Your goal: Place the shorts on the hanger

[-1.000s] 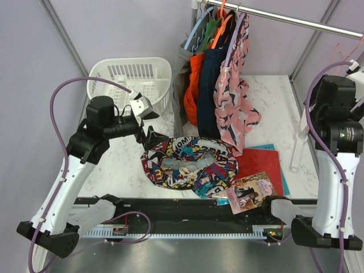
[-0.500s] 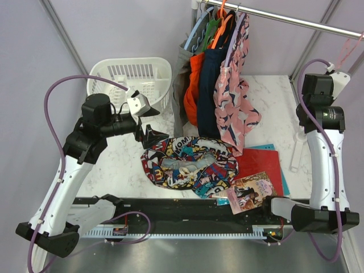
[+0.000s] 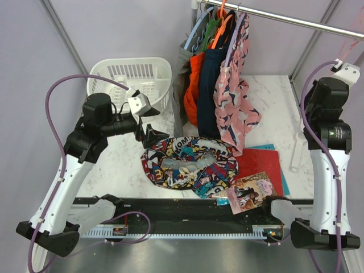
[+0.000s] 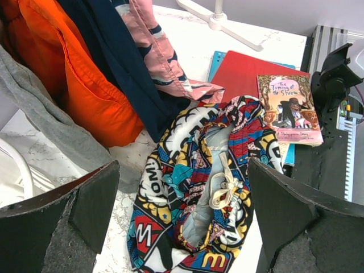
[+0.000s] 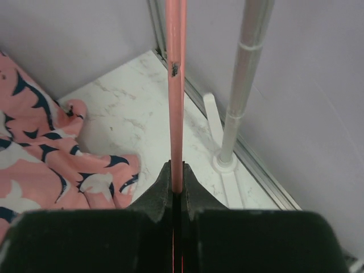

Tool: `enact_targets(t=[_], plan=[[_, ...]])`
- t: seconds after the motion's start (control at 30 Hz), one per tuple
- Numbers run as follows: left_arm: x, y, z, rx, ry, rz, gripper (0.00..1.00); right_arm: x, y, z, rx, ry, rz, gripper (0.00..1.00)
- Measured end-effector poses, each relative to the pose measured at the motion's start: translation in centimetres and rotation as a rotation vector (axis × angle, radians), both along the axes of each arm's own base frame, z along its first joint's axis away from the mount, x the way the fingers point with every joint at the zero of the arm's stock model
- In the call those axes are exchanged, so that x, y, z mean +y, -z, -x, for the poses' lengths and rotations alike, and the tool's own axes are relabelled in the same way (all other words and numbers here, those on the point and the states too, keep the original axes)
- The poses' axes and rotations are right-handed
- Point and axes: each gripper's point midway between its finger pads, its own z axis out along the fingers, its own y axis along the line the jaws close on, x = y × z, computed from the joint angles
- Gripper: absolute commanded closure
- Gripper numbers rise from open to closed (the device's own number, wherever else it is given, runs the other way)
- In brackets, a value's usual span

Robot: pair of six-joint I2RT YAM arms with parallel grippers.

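The comic-print shorts [image 3: 189, 164] lie crumpled on the marble table at front centre, waistband and white drawstring up. My left gripper [image 3: 149, 135] is open just above their left edge. In the left wrist view the shorts [image 4: 207, 187] lie below and between the spread fingers [image 4: 63, 223]. My right gripper [image 3: 344, 65] is raised at the far right by the rack post. In the right wrist view it [image 5: 176, 185] is shut on the thin pale-pink hanger [image 5: 174, 85], whose wire rises straight up from the jaws. The rest of the hanger is out of view.
A white basket [image 3: 133, 79] stands at back left. Grey, orange, navy and pink patterned [image 3: 234, 99] garments hang from the rail [image 3: 296, 20] at back centre. A red folder [image 3: 260, 162] and a book [image 3: 250, 191] lie right of the shorts. The white rack post [image 5: 244, 85] stands at the right.
My right arm has swung and lifted its wrist toward the upper right, carrying the pink hanger. My left arm has barely moved. The shorts have not moved.
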Motion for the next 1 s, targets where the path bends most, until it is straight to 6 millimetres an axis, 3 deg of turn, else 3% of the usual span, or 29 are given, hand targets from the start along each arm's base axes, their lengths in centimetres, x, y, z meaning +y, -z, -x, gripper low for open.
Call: enact_targets(t=[0.17,0.37,0.5,0.63,0.87,1.0], plan=[[-0.1,0.2,-0.3,0.008,-0.003,-0.004,0.01,2.1,-1.3,-0.4,-0.052,-0.139,-0.004,1.0],[-0.1,0.4,-0.3,0.012,-0.005,-0.007,0.01,5.7,1.2,1.0,-0.023,-0.347,-0.051,1.0],[0.0,1.0,-0.1,0.023,-0.005,-0.011,0.01,8.4,3.7,4.4,0.006,-0.49,-0.072,1.0],[0.3,2.5,0.5,0.046,-0.007,-0.021,0.0,11.1,5.0,8.3,-0.002,-0.679,-0.013,1.0],[1.1,4.1,2.7,0.083,-0.017,0.0,0.01,15.8,3.5,15.9,-0.134,-1.055,0.331,1.0],[1.7,4.1,3.9,0.086,-0.033,0.026,0.01,18.4,3.2,18.8,-0.144,-1.267,0.454,1.0]])
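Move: The patterned shorts lie spread on the table about 40 cm to the left of the right hand, some 10 cm back and 36 cm lower; that hand already grips the pink hanger. From it, the hanging pink pants are roughly 25 cm left, 5 cm ahead and 8 cm lower. The paperback is around 21 cm back and 13 cm left, the red folder 11 cm back and 10 cm left, both on the table. From the empty left hand the shorts lie about 12 cm right, 2 cm back and 33 cm below. The pink hanger, kept shut in the right fingers, is carried away from the right end of the rail towards the shorts: left after a slight rise, then back and left together while sinking a little, some 27 cm in all. The wrist swings it roughly 70 degrees counter-clockwise, its left side dipping late on. The left hand, wide open, eases back and down about 4 cm each, touching nothing. ##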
